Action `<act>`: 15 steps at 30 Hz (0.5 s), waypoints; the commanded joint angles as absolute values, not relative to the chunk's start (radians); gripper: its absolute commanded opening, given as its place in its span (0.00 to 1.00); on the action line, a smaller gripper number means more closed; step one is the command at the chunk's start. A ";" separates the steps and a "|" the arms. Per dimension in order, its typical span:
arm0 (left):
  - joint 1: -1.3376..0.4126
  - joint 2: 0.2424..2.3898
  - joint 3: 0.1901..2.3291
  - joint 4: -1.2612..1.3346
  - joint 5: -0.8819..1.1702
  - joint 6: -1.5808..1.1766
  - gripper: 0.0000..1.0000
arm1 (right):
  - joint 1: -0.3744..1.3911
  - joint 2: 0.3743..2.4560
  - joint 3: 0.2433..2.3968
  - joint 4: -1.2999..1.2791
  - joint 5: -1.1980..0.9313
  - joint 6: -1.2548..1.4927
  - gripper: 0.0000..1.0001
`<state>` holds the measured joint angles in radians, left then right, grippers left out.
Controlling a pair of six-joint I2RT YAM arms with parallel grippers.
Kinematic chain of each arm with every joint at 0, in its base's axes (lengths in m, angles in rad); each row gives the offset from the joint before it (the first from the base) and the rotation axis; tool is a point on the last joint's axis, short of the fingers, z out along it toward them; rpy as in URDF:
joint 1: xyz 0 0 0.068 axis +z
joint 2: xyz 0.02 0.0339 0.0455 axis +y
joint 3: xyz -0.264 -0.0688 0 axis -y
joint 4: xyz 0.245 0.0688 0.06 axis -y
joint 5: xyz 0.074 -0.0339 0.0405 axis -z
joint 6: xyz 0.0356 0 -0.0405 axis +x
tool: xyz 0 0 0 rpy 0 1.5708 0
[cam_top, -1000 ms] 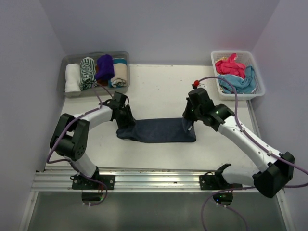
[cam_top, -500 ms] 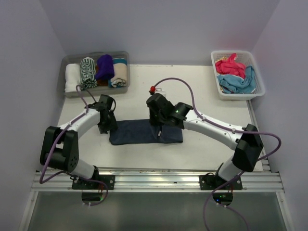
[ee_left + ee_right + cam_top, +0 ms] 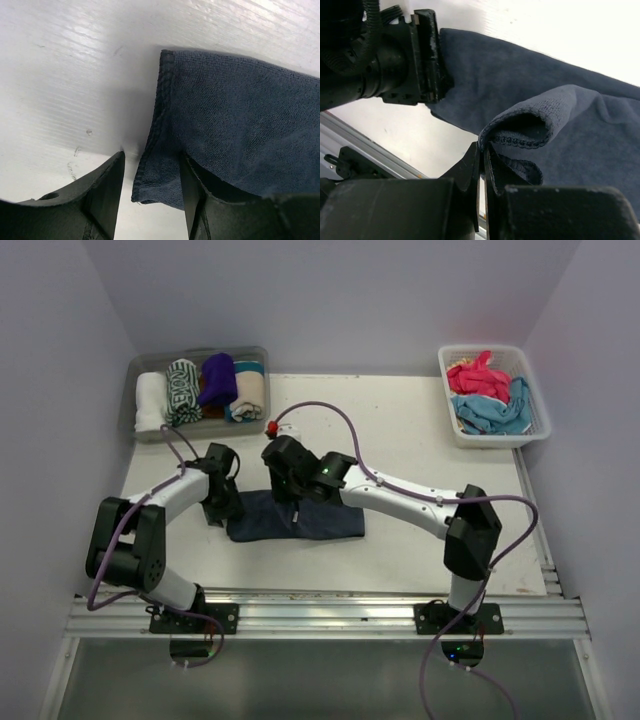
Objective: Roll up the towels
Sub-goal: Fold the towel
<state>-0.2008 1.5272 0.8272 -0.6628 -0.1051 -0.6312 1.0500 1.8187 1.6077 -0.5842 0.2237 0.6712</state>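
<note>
A dark navy towel lies flat on the white table, with its right end lifted and carried over to the left. My right gripper is shut on that end's hemmed edge, and the cloth curls in a loop above the closed jaws. At the towel's left end, my left gripper stands open. The towel's corner lies between its fingers, with a gap of bare table beside the left one. The right wrist view shows the left gripper at the towel's far edge.
A clear tub at the back left holds rolled towels: white, green-patterned, purple and cream. A white lattice basket at the back right holds loose pink and light blue towels. A metal rail runs along the near edge.
My right gripper has swept left across the table with the towel's right end, folding it over the rest. The towel and the left gripper have shifted a little to the left.
</note>
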 commanded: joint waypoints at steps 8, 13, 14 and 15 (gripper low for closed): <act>-0.129 1.460 0.861 -0.675 -0.089 -0.581 0.52 | 1.086 1.999 1.807 -0.551 0.164 0.653 0.00; -0.127 1.483 0.845 -0.658 -0.069 -0.581 0.52 | 1.094 2.074 1.859 -0.557 0.146 0.657 0.00; -0.127 1.486 0.842 -0.655 -0.068 -0.581 0.52 | 1.095 2.083 1.874 -0.557 0.144 0.657 0.00; -0.127 1.489 0.839 -0.650 -0.064 -0.581 0.52 | 1.094 2.094 1.882 -0.557 0.141 0.657 0.00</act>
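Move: The right hand, holding the towel's lifted end up over the middle of the cloth, has the towel's flat left end, where it is heading, about 14 cm to its left, 1 cm ahead and some 15 cm below. The open left gripper stands at that end, roughly 14 cm left of the right hand and 1 cm back; the towel's right-hand fold lies about 20 cm to the right, level fore and aft. From the left hand, the towel's left end is about 2 cm ahead, 1 cm right and a couple of centimetres below. Still pinching the dark towel's lifted end, the right hand carries it about 6 cm left towards the towel's flat left end and the left gripper, sinking some 4 cm on the way, with the wrist turning slightly counter-clockwise. The left hand makes room, shifting 1 to 2 cm left and rising about 1 cm before it stops, its half-open fingers staying astride the towel's left edge. ##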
